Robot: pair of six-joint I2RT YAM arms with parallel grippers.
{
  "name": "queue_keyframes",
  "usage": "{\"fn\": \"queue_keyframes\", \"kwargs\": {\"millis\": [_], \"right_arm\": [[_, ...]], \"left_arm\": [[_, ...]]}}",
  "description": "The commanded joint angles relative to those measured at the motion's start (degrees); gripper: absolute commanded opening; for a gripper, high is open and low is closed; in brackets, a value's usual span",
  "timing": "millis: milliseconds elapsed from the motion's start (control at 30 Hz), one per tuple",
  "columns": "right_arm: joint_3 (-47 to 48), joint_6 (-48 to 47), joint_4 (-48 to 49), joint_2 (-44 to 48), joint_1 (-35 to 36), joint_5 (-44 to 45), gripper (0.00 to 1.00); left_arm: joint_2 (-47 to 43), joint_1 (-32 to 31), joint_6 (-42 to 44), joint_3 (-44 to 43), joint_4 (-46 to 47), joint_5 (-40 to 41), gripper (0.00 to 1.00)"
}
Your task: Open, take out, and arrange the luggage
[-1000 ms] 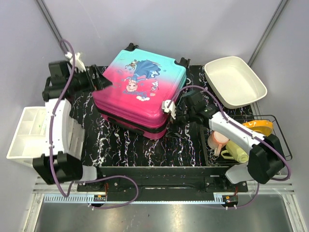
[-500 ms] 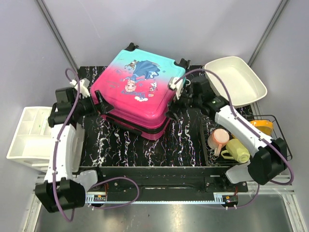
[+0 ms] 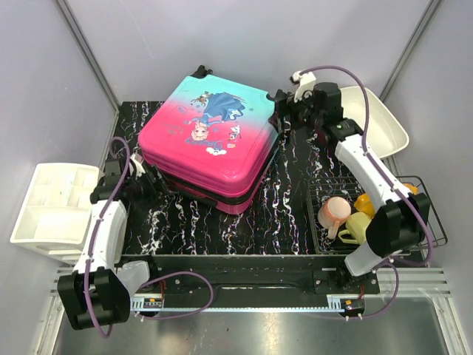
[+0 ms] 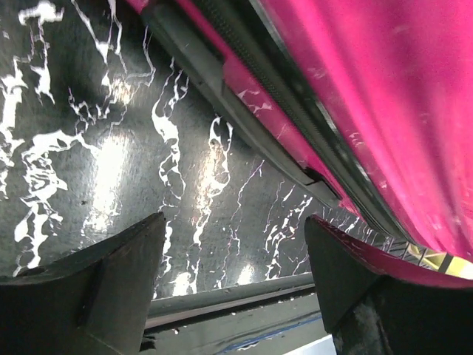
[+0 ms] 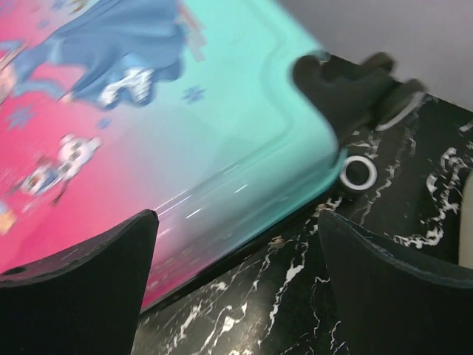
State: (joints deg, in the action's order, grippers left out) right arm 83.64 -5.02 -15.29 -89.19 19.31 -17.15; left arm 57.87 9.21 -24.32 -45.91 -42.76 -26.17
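The luggage [image 3: 214,140] lies flat and closed on the black marble table [image 3: 281,200], pink at its near end and teal at its far end, with the cartoon print facing up. My left gripper [image 3: 155,182] is low beside the near left corner, open, nothing between its fingers. The left wrist view shows the pink shell and zipper seam [image 4: 295,126] just ahead of the left gripper [image 4: 236,251]. My right gripper [image 3: 281,117] hangs open at the far right corner. In the right wrist view the teal edge [image 5: 222,148] and a black wheel [image 5: 358,171] lie beyond the right gripper [image 5: 236,244].
A white oval tub [image 3: 377,137] sits at the back right, partly under my right arm. A wire rack [image 3: 425,222] at the right holds a pink cup [image 3: 334,211], a yellow cup [image 3: 360,223] and an orange item. A white compartment tray [image 3: 48,211] stands off the table's left side.
My left gripper has come down the luggage's left side to its near left corner and narrowed a little. My right gripper has moved from the right edge up to the far right corner.
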Motion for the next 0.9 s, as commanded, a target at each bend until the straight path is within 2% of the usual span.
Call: {"fn": "queue_keyframes", "kwargs": {"millis": [0,100,233,333,667,867], "right_arm": [[8.3,10.8,3.2,-4.2,-4.0,8.4,1.0],[14.6,13.5,1.5,-9.2,-4.6,13.5,1.0],[19.8,14.9,1.0,-15.5,-5.8,14.0,1.0],[23.0,17.6,1.6,-19.2,-7.2,11.6,1.0],[31.7,26.7,6.0,-30.3,-11.5,6.0,1.0],[35.6,34.5,4.9,-36.0,-11.6,-3.4,0.98]], "left_arm": [[0.4,-1.9,-10.6,3.0,5.8,4.9,0.8],[0.1,-4.4,-14.8,5.2,9.5,7.5,0.78],[2.0,-7.3,-19.0,7.2,14.4,9.7,0.77],[3.9,-7.4,-20.6,8.4,17.0,9.8,0.78],[9.6,-8.0,-16.9,6.9,20.1,10.8,0.81],[11.7,-8.3,-16.5,5.5,20.5,10.4,0.83]]}}
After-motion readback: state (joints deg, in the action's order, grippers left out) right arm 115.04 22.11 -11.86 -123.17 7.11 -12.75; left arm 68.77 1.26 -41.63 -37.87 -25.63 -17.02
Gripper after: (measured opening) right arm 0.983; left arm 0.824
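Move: Near the left hand, the black side handle of the luggage sits about 4 cm ahead, 6 cm right and 9 cm lower; the luggage's middle is some 18 cm ahead and 15 cm right, and the white drawer bin level with the hand, 26 cm left. From the right hand, the luggage's far-right wheel lies about 16 cm ahead, 4 cm right and 10 cm below, with the luggage's middle level, 17 cm left, and the white basin 10 cm ahead, 25 cm right. Swinging forward along the luggage's right-hand edge, the open right hand goes about 18 cm out and 7 cm right, dips some 5 cm late on, and turns about 25 degrees clockwise while rolling its left side up, closing on the far-right wheel. The left hand, still open, sinks roughly 7 cm and edges forward to the side handle, turning slightly counter-clockwise; contact can't be seen for either. ##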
